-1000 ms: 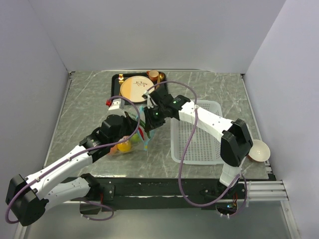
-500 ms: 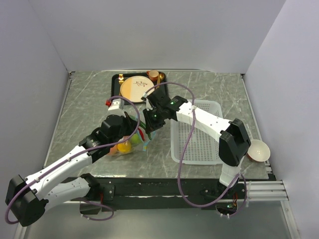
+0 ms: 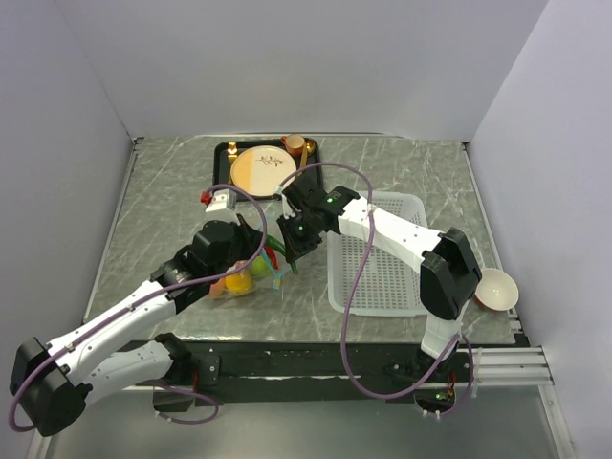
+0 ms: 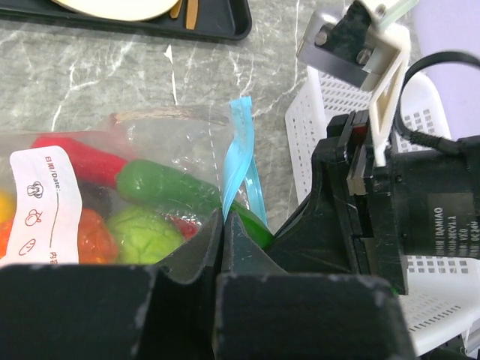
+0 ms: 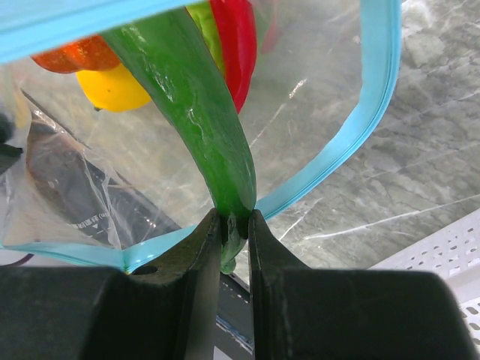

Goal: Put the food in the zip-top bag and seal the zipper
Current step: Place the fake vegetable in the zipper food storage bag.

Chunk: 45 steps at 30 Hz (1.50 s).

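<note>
The clear zip-top bag [image 4: 161,135] lies left of centre [image 3: 247,277] with its mouth facing right. My left gripper [image 4: 225,215] is shut on the light blue zipper [image 4: 240,157] at the mouth's edge. Inside the bag are a red chili [image 4: 75,159], a lime [image 4: 142,234], an orange fruit [image 4: 90,236] and a lemon [image 5: 112,88]. My right gripper [image 5: 235,219] is shut on the stem end of a green chili [image 5: 199,112]. The chili's body reaches through the open zipper loop [image 5: 360,120] into the bag, next to the red chili [image 5: 234,45].
A white mesh basket [image 3: 387,263] sits just right of the grippers. A black tray [image 3: 224,153] with a cream-and-tan plate [image 3: 260,169] is at the back. A small bowl [image 3: 497,289] sits at the table's right edge. Both arms meet closely at the bag's mouth.
My right gripper has shifted slightly down and away from the bag's mouth with the green chili in it. The left gripper has kept its hold on the zipper and stayed in place.
</note>
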Tool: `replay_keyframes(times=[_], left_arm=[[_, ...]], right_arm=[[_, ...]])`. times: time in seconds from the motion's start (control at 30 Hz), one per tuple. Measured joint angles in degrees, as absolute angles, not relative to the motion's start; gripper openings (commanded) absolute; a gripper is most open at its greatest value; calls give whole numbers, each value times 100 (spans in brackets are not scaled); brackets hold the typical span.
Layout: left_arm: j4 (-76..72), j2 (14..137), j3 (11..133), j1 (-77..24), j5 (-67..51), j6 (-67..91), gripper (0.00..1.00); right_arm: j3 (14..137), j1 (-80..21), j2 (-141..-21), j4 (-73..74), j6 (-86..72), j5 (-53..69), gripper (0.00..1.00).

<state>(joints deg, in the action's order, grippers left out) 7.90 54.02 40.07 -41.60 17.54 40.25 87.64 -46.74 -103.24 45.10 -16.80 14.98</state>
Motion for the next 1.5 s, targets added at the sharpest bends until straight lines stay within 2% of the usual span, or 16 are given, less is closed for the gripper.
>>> replay_keyframes(times=[0.53,1.07,1.17,1.27,1.4,1.5], left_arm=[[672,5596,4007,-4158,1448,3983,1],[676,5310,4007,-4158,1468,3986,1],[674,5301,4007,-4158,1487,3988,1],[674,5297,4007,-4158,1492,3992,1],[674,5295,4005,-4158,1503,4001,1],[674,5295,4003,-4158,1540,4007,1]], right_arm=[[9194,-4674,-10460,4558,-1557,1525,15],[8305,-4676,-10309,3238,-2644,1319,18],[8060,-4685,-10200,2915,-2873,1387,24],[7900,-4700,-10132,2694,-3033,1507,36],[7894,-4740,-10110,2471,-3116,1616,58],[7891,-4762,-10038,2401,-3103,1614,66]])
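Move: My right hand holds the green pepper by its stem end, the rest already reaching into the zip-top bag; the middle of the bag's open mouth is about 4 cm to the left, 1 cm ahead and roughly level. Inside the bag, the green cabbage lies some 8 cm left and 1 cm back, the yellow fruit 12 cm left and 5 cm back, both about 7 cm lower. From my left hand, already pinching the blue zipper rim, the mouth's middle is about 3 cm right, 3 cm back and 6 cm below. With my right hand I raise the green pepper about 2 cm, then ease it forward and down into the bag mouth. I finish by pushing left, about 4 cm overall, swinging the fingertips some 15 degrees more to the left with a slight clockwise turn, and open the fingers to let go as the hand starts to rise. My left hand keeps its pinch on the zipper rim. ##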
